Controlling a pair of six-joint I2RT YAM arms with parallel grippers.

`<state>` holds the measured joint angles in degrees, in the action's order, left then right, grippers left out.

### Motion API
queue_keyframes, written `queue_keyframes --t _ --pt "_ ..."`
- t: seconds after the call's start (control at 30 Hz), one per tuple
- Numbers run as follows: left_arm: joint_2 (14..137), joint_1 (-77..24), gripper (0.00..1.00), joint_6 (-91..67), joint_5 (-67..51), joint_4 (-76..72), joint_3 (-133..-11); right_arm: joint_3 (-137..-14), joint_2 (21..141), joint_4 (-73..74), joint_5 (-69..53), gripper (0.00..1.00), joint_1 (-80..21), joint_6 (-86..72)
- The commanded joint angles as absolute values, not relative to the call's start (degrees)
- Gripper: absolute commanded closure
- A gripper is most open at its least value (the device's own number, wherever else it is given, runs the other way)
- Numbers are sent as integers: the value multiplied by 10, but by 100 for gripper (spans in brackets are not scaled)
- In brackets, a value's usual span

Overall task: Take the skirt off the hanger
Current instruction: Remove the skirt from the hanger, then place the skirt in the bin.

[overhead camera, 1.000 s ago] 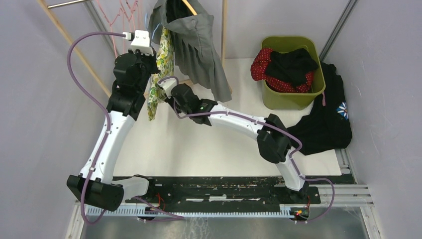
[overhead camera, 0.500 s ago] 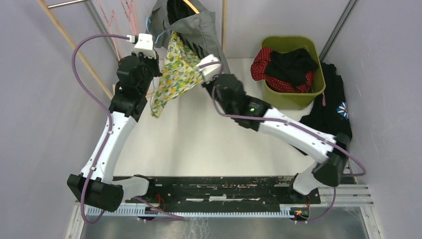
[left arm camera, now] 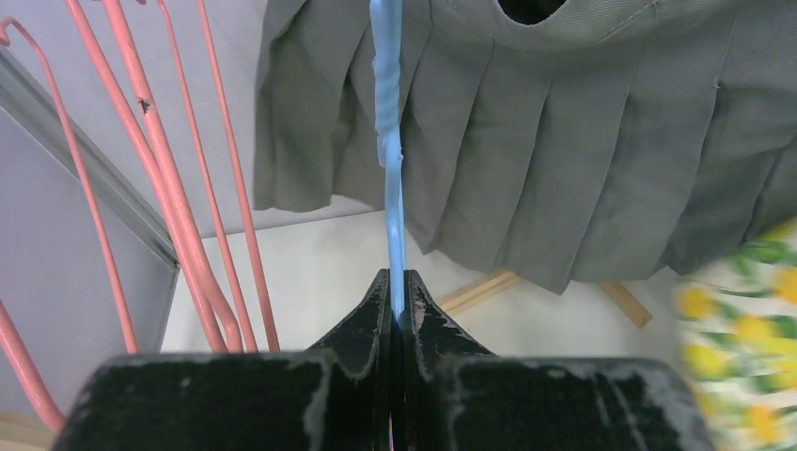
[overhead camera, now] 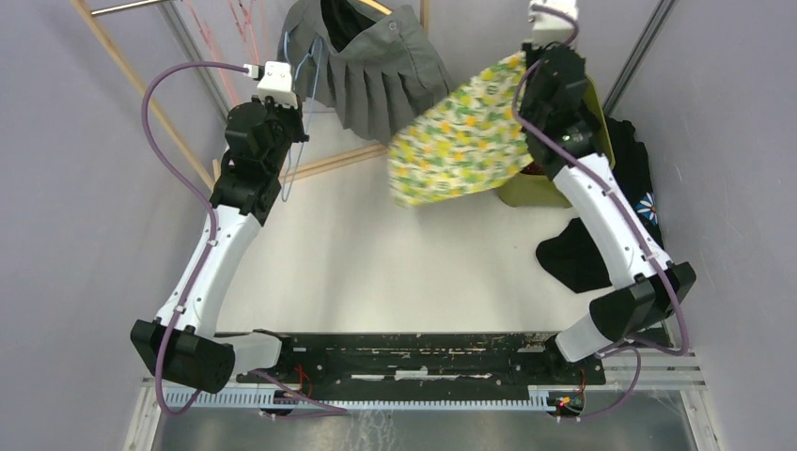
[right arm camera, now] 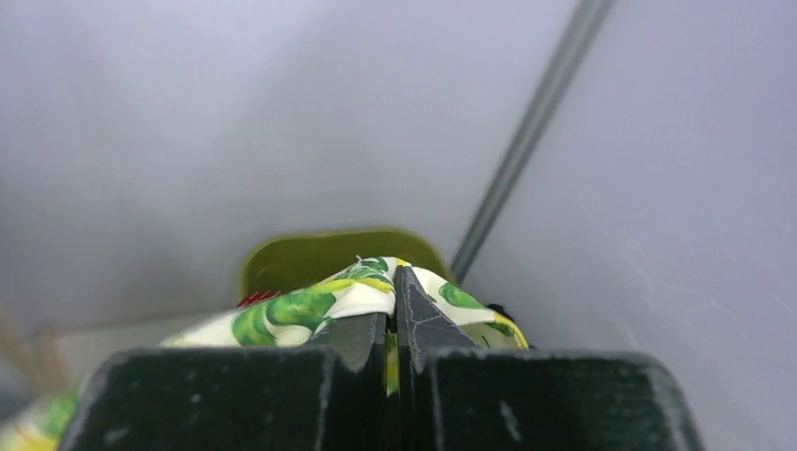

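Observation:
The skirt (overhead camera: 459,136), white with yellow and green print, hangs spread in the air at the back right, free of the hanger. My right gripper (overhead camera: 526,66) is shut on its top corner; in the right wrist view the cloth (right arm camera: 301,308) bulges around both sides of the gripper (right arm camera: 395,282). The thin blue hanger (overhead camera: 299,141) stays at the back left, bare, with my left gripper (overhead camera: 296,101) shut on its wire. In the left wrist view the blue wire (left arm camera: 390,141) runs straight up out of the closed gripper (left arm camera: 397,282).
A grey pleated skirt (overhead camera: 376,75) hangs on the wooden rack (overhead camera: 141,89) behind the blue hanger. Pink hangers (left arm camera: 169,188) hang to its left. A green bin (overhead camera: 528,190) of clothes sits under the printed skirt, and a black garment (overhead camera: 578,254) lies on the table beside it.
My right arm swung from the hanger at back left across to back right above the bin, pulling the printed skirt off the blue hanger. My left arm kept hold of the hanger.

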<state>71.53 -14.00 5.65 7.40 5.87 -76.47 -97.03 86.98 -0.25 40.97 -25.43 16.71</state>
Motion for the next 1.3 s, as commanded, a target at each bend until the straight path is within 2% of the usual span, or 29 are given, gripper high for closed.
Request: queue_keyframes --t 0.0,0.23,0.53,0.67,0.77,0.87,0.93,1.27 --pt "713 -140 97 67 79 14 -771 -1080 898 -13 418 99 -148 110" --pt "720 -140 97 66 80 16 -773 -1219 1022 45 373 99 -57 23" --pt "733 -140 97 72 92 30 -790 -1396 1137 53 332 99 -50 -13" --pt "735 -139 97 72 102 34 -790 -1476 1173 47 268 99 -40 -88" --pt "736 -140 97 76 109 37 -794 -1484 1190 6 199 99 -39 -138" --pt "740 -140 97 79 114 38 -800 -1502 1205 2 185 99 -38 -188" --pt "743 -139 97 79 113 41 -804 -1455 1202 3 191 99 -39 -204" --pt "756 -140 97 91 107 56 -832 -1044 1125 -44 293 99 -42 -246"
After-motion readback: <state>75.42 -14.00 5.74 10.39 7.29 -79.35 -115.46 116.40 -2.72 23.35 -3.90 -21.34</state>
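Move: Ahead of the right hand, which already grips the lemon-print skirt, the green basket lies about 10 cm farther out, 9 cm to the right and some 35 cm below. The black garment lies about 7 cm back, 22 cm to the right and 46 cm down; the grey skirt hangs some 31 cm to the left, 2 cm farther out. From the left hand, the basket is about 54 cm right, 13 cm ahead and 27 cm lower. Swinging the held skirt towards the basket, the right hand sweeps about 15 cm right, then carries on forward to roughly 18 cm out while easing 5 cm back left. It lifts, then whips down about 18 cm, the wrist rolling some 30 degrees left side up; its fingers stay shut on the cloth. ##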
